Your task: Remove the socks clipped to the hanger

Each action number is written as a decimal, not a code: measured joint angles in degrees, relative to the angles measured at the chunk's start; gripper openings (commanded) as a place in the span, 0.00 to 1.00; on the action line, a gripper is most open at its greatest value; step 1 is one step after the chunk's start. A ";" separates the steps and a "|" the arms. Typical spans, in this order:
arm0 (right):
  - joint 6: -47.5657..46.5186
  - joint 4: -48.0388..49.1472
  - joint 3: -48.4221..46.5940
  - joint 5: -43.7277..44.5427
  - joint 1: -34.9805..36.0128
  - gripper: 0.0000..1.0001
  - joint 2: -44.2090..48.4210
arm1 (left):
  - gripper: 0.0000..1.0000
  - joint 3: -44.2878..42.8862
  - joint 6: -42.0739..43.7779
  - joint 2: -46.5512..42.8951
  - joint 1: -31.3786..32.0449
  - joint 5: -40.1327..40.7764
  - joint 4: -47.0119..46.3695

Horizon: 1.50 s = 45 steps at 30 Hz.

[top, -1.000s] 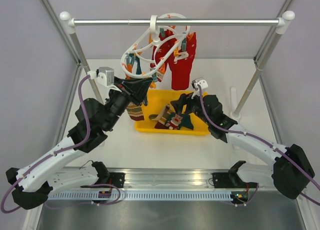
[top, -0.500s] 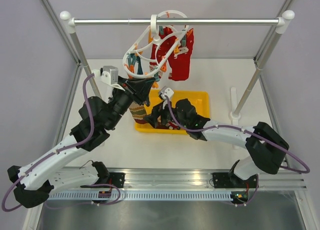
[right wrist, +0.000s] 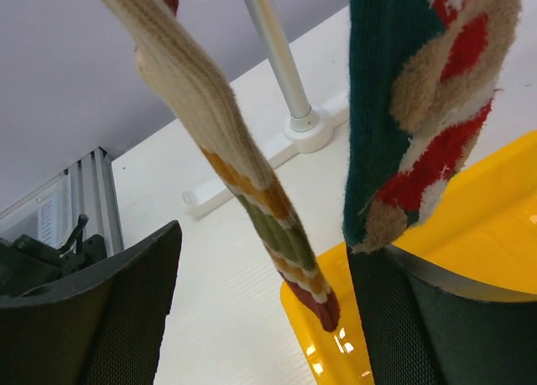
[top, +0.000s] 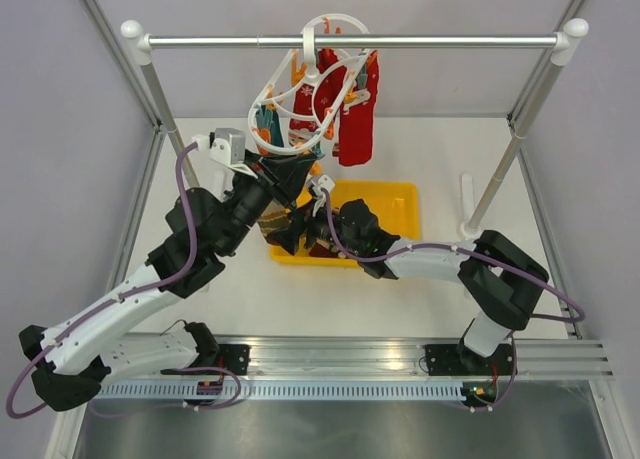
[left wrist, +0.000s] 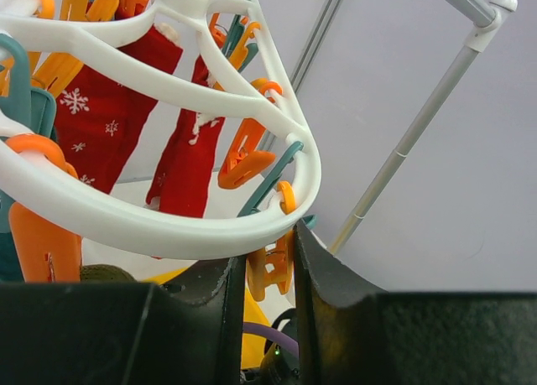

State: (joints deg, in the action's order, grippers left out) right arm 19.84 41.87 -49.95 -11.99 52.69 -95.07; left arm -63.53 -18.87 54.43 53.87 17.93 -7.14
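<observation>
The white hanger (top: 283, 101) hangs tilted from the rail, with red socks (top: 356, 119) still clipped at its right side. My left gripper (top: 294, 171) is at the ring's lower rim (left wrist: 168, 227), shut on an orange peg (left wrist: 270, 266); two red socks (left wrist: 101, 125) show behind it. My right gripper (top: 284, 237) is below the hanger, open. A beige striped sock (right wrist: 252, 192) hangs between its fingers without touching either. A teal, red and beige sock (right wrist: 411, 108) hangs just above the right finger (right wrist: 394, 318).
A yellow tray (top: 395, 207) holding dropped socks lies under the hanger, its rim (right wrist: 470, 234) beside my right gripper. The metal rail (top: 420, 42) spans the back on two slanted posts (top: 505, 169). A post foot (right wrist: 304, 121) stands on the white table.
My right arm swung left from over the tray to under the hanger, around the striped sock. The hanger and red socks swung. My left gripper kept its hold and stayed at about the same height.
</observation>
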 measured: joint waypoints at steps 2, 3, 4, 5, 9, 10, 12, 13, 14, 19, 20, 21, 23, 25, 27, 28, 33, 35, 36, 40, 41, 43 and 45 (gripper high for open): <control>1.27 2.12 0.00 0.00 0.09 0.82 -0.94 | 0.02 -0.17 -0.07 0.35 0.00 0.00 0.02; 1.95 3.13 0.00 -0.02 0.15 0.81 -1.42 | 0.02 -0.31 -0.15 0.59 0.00 -0.02 0.00; 2.47 3.89 0.00 0.00 0.26 0.79 -1.84 | 0.02 -0.44 -0.26 0.76 0.00 -0.02 0.00; 2.95 4.59 0.00 0.02 0.37 0.78 -2.21 | 0.02 -0.50 -0.31 0.94 0.00 -0.02 0.02; 4.50 6.25 0.02 0.46 0.50 0.62 -2.93 | 0.02 -0.61 -0.37 1.20 0.00 -0.04 0.02; 4.81 6.67 0.04 0.52 0.55 0.45 -3.02 | 0.02 -0.61 -0.37 1.22 0.00 -0.04 0.02; 5.44 7.69 0.20 0.87 0.63 0.29 -3.15 | 0.02 -0.61 -0.39 1.31 0.02 -0.04 0.00; 5.95 8.15 0.42 1.11 0.72 0.16 -3.17 | 0.02 -0.61 -0.42 1.36 0.02 -0.04 0.00; 6.29 8.57 0.66 1.38 0.72 0.11 -3.17 | 0.02 -0.61 -0.46 1.44 0.02 -0.07 0.00; 8.22 10.43 2.34 2.05 0.72 0.01 -3.15 | 0.03 -0.61 -0.79 1.62 0.26 -0.15 0.00; 8.48 10.75 2.71 2.21 0.72 0.01 -3.15 | 0.04 -0.61 -0.81 1.62 0.26 -0.15 0.00; 8.79 11.15 3.26 2.45 0.74 0.01 -3.08 | 0.06 -0.61 -0.81 1.62 0.26 -0.15 0.00; 9.11 11.37 4.39 2.84 0.81 0.01 -2.64 | 0.16 -0.61 -0.81 1.62 0.26 -0.15 0.02; 9.33 11.30 5.84 3.10 0.90 0.01 -1.60 | 0.30 -0.61 -0.83 1.55 0.26 -0.15 0.07; 9.33 11.17 6.97 3.52 1.01 0.01 -0.20 | 0.39 -0.52 -0.79 1.27 0.26 -0.15 0.28; 9.33 10.84 7.41 3.85 1.11 0.01 0.63 | 0.49 -0.37 -0.94 1.01 0.26 -0.17 0.33; 8.63 9.29 8.20 4.90 1.49 0.01 4.63 | 0.63 1.09 -1.27 -1.53 0.26 -0.70 1.44; 8.20 8.33 8.20 5.27 1.60 0.01 6.12 | 0.64 1.25 -1.29 -2.36 0.26 -1.57 1.79; 7.91 8.07 8.20 5.44 1.70 0.01 6.64 | 0.64 1.38 -1.29 -2.86 0.26 -1.90 2.08; 7.13 6.62 8.20 5.92 1.86 0.01 7.78 | 0.64 2.84 -1.29 -5.57 0.26 -3.04 3.30; 6.93 6.34 8.20 6.03 1.86 0.01 7.80 | 0.64 3.08 -1.29 -6.16 0.26 -3.34 3.78; 6.67 5.64 8.20 6.21 1.86 0.01 7.85 | 0.63 3.61 -1.29 -7.43 0.26 -4.24 4.72; 6.27 4.74 8.20 6.45 1.86 0.01 7.98 | 0.63 3.89 -1.25 -8.61 0.26 -5.20 5.73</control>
State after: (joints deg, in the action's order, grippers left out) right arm 26.11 46.61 -41.76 -5.54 54.54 -87.09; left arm -59.64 -20.12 45.82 54.13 12.73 -1.41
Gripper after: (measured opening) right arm 0.018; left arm 0.633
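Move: The right hand, open and pointing left, has the striped sock's hanging foot about 2 cm to its left, 2 cm ahead and 3 cm above; the green sock hangs some 6 cm ahead and 7 cm higher. The left hand still pinches an orange clip on the hanger; the striped sock's orange clip is about 8 cm left and 4 cm ahead, level with it. That sock's foot lies some 24 cm below the left hand, 7 cm left and 2 cm ahead. The right fingers shut on the lower part of the striped sock after a reach of about 1 cm left, then keep hold as the hand draws some 3 cm right and 2 cm back, dipping before it rises. The left hand edges about 1 cm to the right, then opens, lets go of the orange clip and backs off some 4 cm towards its base and a little left. ##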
